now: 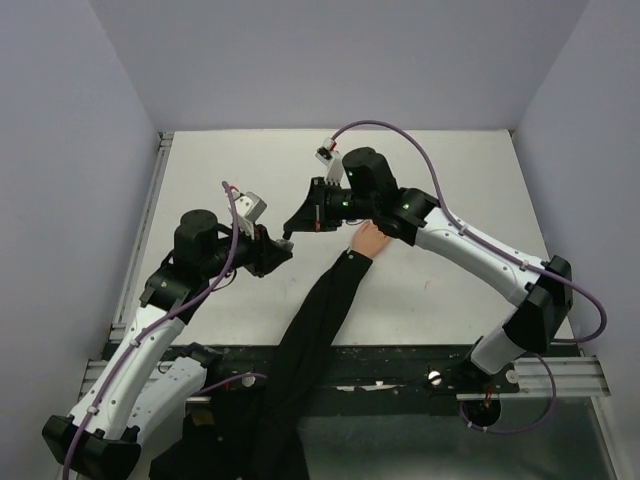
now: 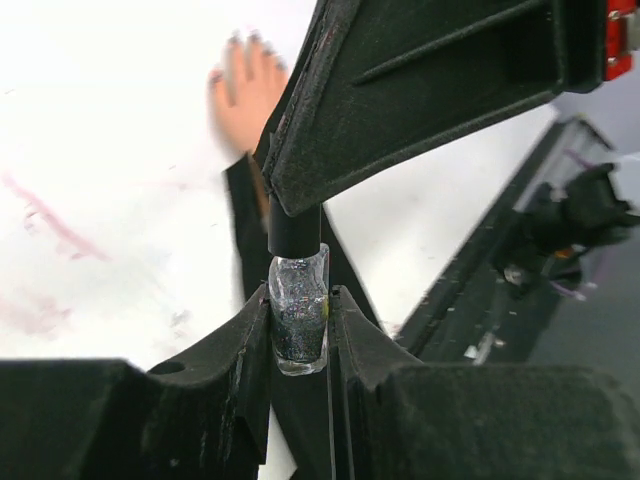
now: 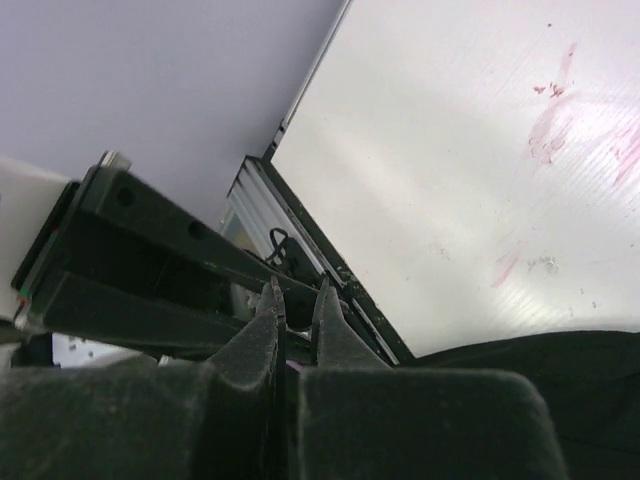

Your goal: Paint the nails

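The pale peach fake hand (image 1: 368, 240) lies palm down mid-table, its black sleeve (image 1: 318, 325) trailing to the near edge. The left wrist view shows the hand (image 2: 245, 95) and its purplish nails (image 2: 243, 40), blurred. My left gripper (image 1: 282, 247) (image 2: 300, 300) is shut on a small glittery clear bottle (image 2: 298, 325), held above the sleeve left of the hand. My right gripper (image 1: 291, 229) (image 3: 297, 300) meets it from above, one finger (image 2: 400, 100) over the bottle's black cap (image 2: 295, 238), shut on it. The cap is hidden in the right wrist view.
Pink smears mark the white table (image 2: 50, 220) (image 3: 550, 130). A black metal rail (image 1: 410, 365) runs along the near edge, and a channel (image 1: 150, 215) runs along the left edge. Purple walls enclose the back and sides. The right arm (image 1: 480, 250) arches over the hand's right side.
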{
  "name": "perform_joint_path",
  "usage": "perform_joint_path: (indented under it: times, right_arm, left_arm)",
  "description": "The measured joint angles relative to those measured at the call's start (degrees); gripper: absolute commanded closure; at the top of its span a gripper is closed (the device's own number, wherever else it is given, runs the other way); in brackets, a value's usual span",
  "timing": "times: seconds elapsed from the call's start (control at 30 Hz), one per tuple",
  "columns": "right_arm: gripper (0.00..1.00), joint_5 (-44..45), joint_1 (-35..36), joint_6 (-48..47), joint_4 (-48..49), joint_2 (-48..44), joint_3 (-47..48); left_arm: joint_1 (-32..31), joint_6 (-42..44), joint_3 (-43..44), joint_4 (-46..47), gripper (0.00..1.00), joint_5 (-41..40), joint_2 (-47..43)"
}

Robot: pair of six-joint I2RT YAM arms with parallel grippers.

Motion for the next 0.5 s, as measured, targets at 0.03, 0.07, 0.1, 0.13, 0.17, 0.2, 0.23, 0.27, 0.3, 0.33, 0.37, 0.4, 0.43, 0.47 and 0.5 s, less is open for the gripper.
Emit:
perform_joint_path:
  times: [0.03,0.07,0.1,0.13,0.17,0.2,0.23,0.27,0.3,0.33,0.37,0.4,0.43,0.47,0.5]
  right_arm:
    - [0.99,0.7,0.0,2.0,1.2,1.0,-0.4]
    - [0.99,1.1,0.0,3.5,2.1,1.9,-0.7]
    - [0.99,1.5,0.0,5.2,3.1,2.8,-0.8]
    - [0.99,1.7,0.0,6.4,4.0,3.6,-0.8]
    - [0.99,2.0,0.0,8.3,5.3,4.8,-0.9]
    - [0.99,2.1,0.0,9.7,6.3,5.8,-0.9]
    - [0.99,2.2,0.0,11.3,7.3,6.8,-0.9]
    - [0.99,2.2,0.0,12.5,8.3,7.6,-0.9]
    - [0.99,2.3,0.0,14.1,9.6,8.4,-1.0]
    - [0.99,2.4,0.0,15.9,11.0,9.4,-1.2]
    - [0.99,2.4,0.0,17.5,12.3,10.3,-1.5]
    - [0.99,2.5,0.0,19.0,13.6,11.1,-1.7]
    - [0.99,2.5,0.0,20.4,14.7,11.9,-1.7]
    - [0.99,2.5,0.0,21.6,15.7,12.7,-1.7]
    - [0.99,2.6,0.0,22.7,16.5,13.6,-1.7]
  left_arm:
    - [-0.4,0.7,0.0,-1.0,1.0,-3.0,0.0]
    - [-0.8,1.2,0.0,-1.7,1.0,-4.7,0.0]
    - [-1.3,1.8,0.0,-2.4,1.0,-7.2,0.0]
    - [-2.1,2.6,0.0,-3.1,1.0,-10.6,0.0]
    - [-2.7,3.1,0.0,-3.8,1.0,-13.1,0.0]
    - [-3.2,3.6,-0.1,-4.3,1.0,-15.8,0.0]
    - [-3.8,4.2,-0.1,-4.8,1.0,-18.2,0.0]
    - [-4.4,4.7,-0.2,-5.0,1.0,-20.6,0.0]
    - [-5.1,5.2,-0.4,-5.2,1.0,-23.4,0.0]
    - [-5.9,5.9,-0.7,-5.2,1.0,-26.4,0.0]
    - [-6.6,6.6,-0.9,-5.4,1.0,-29.0,0.0]
    - [-7.3,7.0,-1.0,-5.5,1.0,-31.5,0.2]
    - [-7.8,7.3,-1.0,-5.7,1.0,-33.3,0.3]
    - [-8.2,7.7,-1.0,-5.9,1.0,-35.5,0.6]
    - [-8.5,7.9,-1.0,-6.1,1.0,-37.0,0.9]
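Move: The nail polish bottle is already between the left fingers, its black cap about 3 cm above that hand point and 1 cm ahead; the cap is at the right fingertips, with the bottle some 4 cm below and 2 cm back of the right hand. From the left hand, the red smear on the table lies roughly 20 cm ahead, 1 cm left and 25 cm below, and the mannequin hand about 19 cm ahead, 23 cm right and 24 cm below. The capped bottle travels between both hands, left fingers keeping their grip on the glass and right fingers staying closed on the cap. Together they go left, down and forward in nearly equal parts, about 9 cm at a steady pace, towards the smeared table. The left wrist turns some 30 degrees, dipping its fingers and swinging them forward counter-clockwise; the right rolls forward about 20. ##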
